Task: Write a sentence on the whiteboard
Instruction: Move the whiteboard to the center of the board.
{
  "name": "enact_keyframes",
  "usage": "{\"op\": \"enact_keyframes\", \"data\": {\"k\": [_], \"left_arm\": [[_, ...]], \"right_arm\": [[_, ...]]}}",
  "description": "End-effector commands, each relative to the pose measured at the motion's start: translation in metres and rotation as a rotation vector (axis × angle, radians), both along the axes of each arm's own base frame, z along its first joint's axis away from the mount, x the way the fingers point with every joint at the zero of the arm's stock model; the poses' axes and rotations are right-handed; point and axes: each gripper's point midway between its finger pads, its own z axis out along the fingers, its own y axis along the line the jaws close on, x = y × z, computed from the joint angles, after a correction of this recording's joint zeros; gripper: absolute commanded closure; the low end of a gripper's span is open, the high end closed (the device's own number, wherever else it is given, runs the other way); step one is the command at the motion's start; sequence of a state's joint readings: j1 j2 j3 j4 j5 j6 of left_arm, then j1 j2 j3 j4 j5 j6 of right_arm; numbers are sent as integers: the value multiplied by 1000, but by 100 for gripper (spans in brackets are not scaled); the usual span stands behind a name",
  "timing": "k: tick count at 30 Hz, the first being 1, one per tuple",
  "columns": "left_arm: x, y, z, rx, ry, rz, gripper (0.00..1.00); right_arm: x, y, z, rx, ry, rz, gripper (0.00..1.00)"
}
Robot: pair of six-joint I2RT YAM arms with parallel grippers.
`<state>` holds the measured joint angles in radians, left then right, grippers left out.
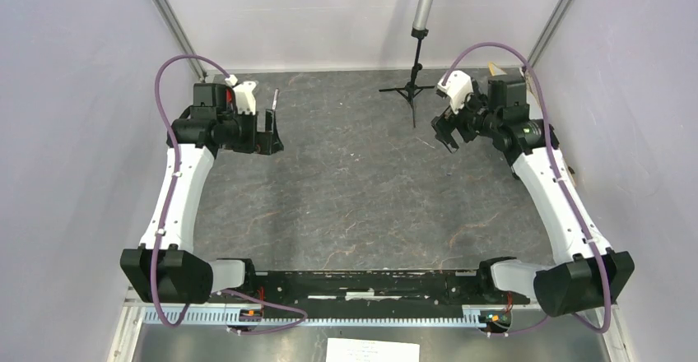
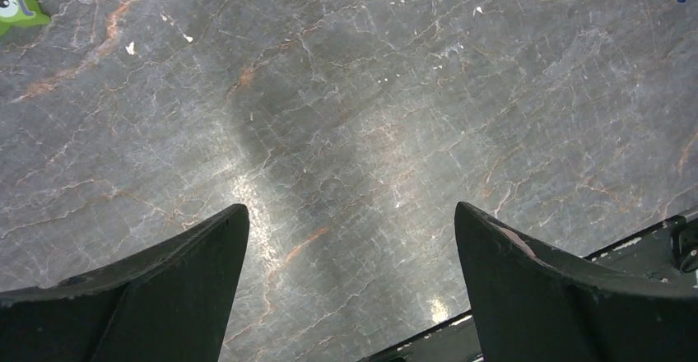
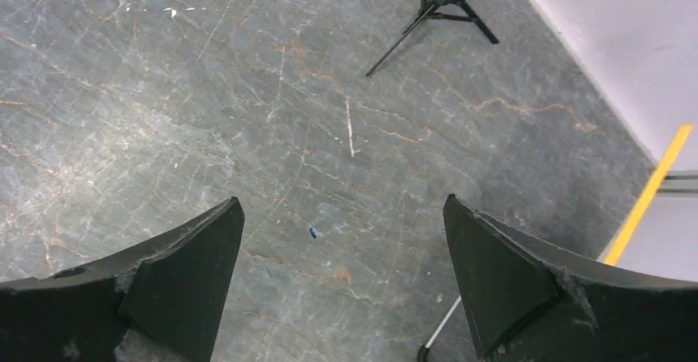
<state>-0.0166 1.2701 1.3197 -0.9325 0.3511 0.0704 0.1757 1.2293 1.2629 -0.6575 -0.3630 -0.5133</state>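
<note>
Only the yellow edge of the whiteboard is in view, and the sentence is out of view in every frame. My left gripper hangs over the far left of the grey marbled table; in the left wrist view the gripper is open and empty, with only bare table between its fingers. My right gripper hangs over the far right of the table. In the right wrist view it is open and empty too.
A black tripod stand with a grey pole stands at the back centre and also shows in the right wrist view. A small printed paper sheet lies below the arm bases. A green sticker is on the table. Lilac walls enclose three sides.
</note>
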Motion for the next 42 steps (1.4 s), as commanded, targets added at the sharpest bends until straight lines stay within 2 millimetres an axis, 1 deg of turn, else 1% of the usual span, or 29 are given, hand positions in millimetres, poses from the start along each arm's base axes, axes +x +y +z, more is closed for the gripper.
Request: {"op": "enact_keyframes", "data": {"k": [1,4,5,6,8,10,12,13,15,18,22,26,28,30,34,39,42], "left_arm": [[-2,-11,16,-34,-64,-42,0],[-4,-17,19,-65,-60,-66,0],[-4,-19,19,-73,-54,-74,0],[-3,-20,20,-76,-53,-80,0],[-2,-22,20,-82,-46,-81,0],[-2,-23,21,-86,-46,-86,0],[-1,-24,21,-86,-47,-89,0],[-1,-24,22,-84,-49,-89,0],[0,-24,23,-84,-50,-87,0],[0,-24,22,-86,-48,-89,0],[0,-25,21,-87,-45,-93,0],[0,-26,22,-90,-45,-97,0],[0,-27,22,-90,-45,-100,0],[0,-27,21,-91,-43,-99,0],[0,-28,20,-99,-35,-101,0],[2,-30,20,-107,-29,-102,0],[1,-30,20,-108,-30,-104,0]], "right_arm": [[16,-18,47,-50,-114,-52,2],[33,-55,74,-48,-155,-155,1],[39,-74,79,-46,-160,-205,1],[43,-95,87,-48,-173,-256,6],[50,-131,96,-73,-195,-350,12],[56,-169,101,-132,-217,-450,21],[61,-206,95,-208,-221,-535,30],[63,-221,91,-237,-214,-565,34],[67,-253,75,-288,-177,-621,40],[75,-289,42,-352,-106,-670,49],[87,-321,-7,-401,-24,-694,55],[96,-345,-43,-442,20,-705,62],[101,-354,-59,-456,38,-689,64],[103,-360,-75,-476,59,-670,65],[102,-368,-106,-536,91,-634,71],[106,-376,-133,-589,107,-613,79],[110,-378,-148,-597,118,-600,81]]}}
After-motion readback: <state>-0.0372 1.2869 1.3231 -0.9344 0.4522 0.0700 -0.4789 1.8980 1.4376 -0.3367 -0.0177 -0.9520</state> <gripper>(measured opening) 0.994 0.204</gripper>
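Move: The whiteboard's middle lies about 29 cm to the right of the right gripper, 9 cm ahead and some 17 cm below. Its stand's foot is about 6 cm nearer to this hand sideways and 4 cm farther back; the black tripod's base is roughly 25 cm ahead and 6 cm left of the hand, 24 cm lower. From the left gripper, the whiteboard is about 70 cm right and 12 cm ahead, 14 cm below. Swing the right gripper some 37 cm right and about 10 cm forward, arching up first, over the whiteboard, then sinking well below the starting height beside its wall-side edge. Turn the hand about 35 degrees clockwise, drop its left side about 30, and narrow the wide-open fingers to a small gap, not shut. Let the open left gripper ease 2 cm right. ##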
